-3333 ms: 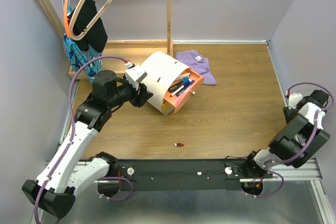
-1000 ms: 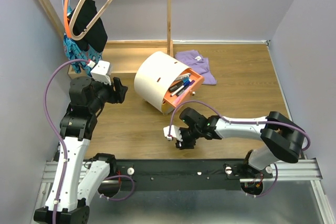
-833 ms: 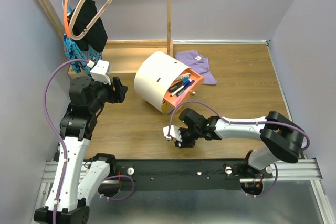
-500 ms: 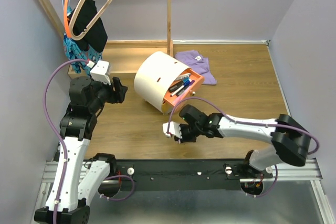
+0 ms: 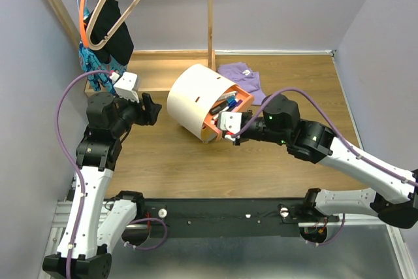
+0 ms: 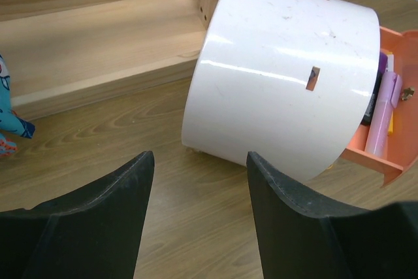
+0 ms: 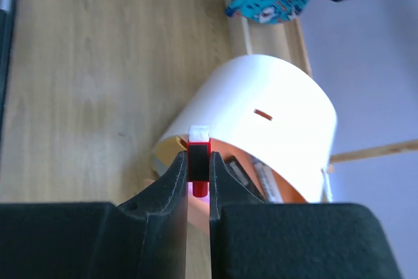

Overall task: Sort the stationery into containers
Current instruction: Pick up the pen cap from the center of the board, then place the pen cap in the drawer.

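Note:
The cream-white drum container (image 5: 191,98) lies tilted, its orange drawer (image 5: 228,117) pulled out. Several markers and pens (image 5: 225,104) lie in that drawer. My right gripper (image 5: 228,134) hovers at the drawer's front corner. In the right wrist view it (image 7: 198,161) is shut on a small red-and-black piece with a white tip (image 7: 198,153), held over the container (image 7: 261,106). My left gripper (image 5: 149,110) stands open and empty to the left of the drum. Its wrist view shows the gripper (image 6: 198,158) short of the container (image 6: 281,70), with a pink marker (image 6: 382,119) in the drawer.
A purple cloth (image 5: 248,76) lies behind the drum. A wooden tray (image 5: 153,70) runs along the back left, with an upright wooden post (image 5: 210,11). Hangers with clothes (image 5: 104,27) hang at the far left.
My right gripper closed on the small red piece near the table's front, lifted it and carried it back to the orange drawer. The left arm moved a little away from the drum.

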Robot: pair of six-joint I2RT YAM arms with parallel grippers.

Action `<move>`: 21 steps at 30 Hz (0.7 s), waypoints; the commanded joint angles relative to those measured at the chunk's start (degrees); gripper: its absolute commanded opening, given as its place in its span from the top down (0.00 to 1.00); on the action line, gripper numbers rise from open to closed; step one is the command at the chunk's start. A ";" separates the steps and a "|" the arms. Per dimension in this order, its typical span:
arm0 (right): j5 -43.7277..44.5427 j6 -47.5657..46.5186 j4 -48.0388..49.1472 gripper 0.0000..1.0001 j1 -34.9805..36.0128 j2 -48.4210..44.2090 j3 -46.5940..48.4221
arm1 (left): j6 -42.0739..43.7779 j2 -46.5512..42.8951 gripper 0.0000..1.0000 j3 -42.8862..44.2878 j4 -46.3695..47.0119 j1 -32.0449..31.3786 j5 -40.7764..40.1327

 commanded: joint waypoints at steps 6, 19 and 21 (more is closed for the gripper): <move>11.44 -19.12 -2.18 0.92 -0.44 1.06 -4.33 | -4.06 0.05 0.33 -0.11 5.70 0.93 2.66; 13.99 -22.74 1.24 0.91 -4.48 5.71 -2.76 | -6.35 -2.24 0.33 -1.69 5.26 3.21 3.80; 14.16 -22.65 1.95 0.91 -5.01 6.93 -2.58 | -6.88 -2.59 0.33 -1.86 5.44 3.56 4.06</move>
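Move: Ahead of the right hand, which already holds the red-and-white pen cap, the open orange drawer of stationery lies about 16 cm farther out, roughly level sideways and some 23 cm lower. The white drum that houses the drawer is centred about 19 cm ahead, 10 cm to the left and 21 cm below; the purple cloth is some 32 cm out, 9 cm right and 31 cm down. From the left hand, the drawer is about 7 cm ahead, 21 cm right and 20 cm below. Carrying the pinched pen cap through the air, the right hand goes forward about 7 cm towards the open drawer, sinking some 5 cm and easing roughly 3 cm to the right. The wrist turns some 25 degrees as it goes, rolling and tipping the left-pointing fingers further down; they stay shut on the cap. ##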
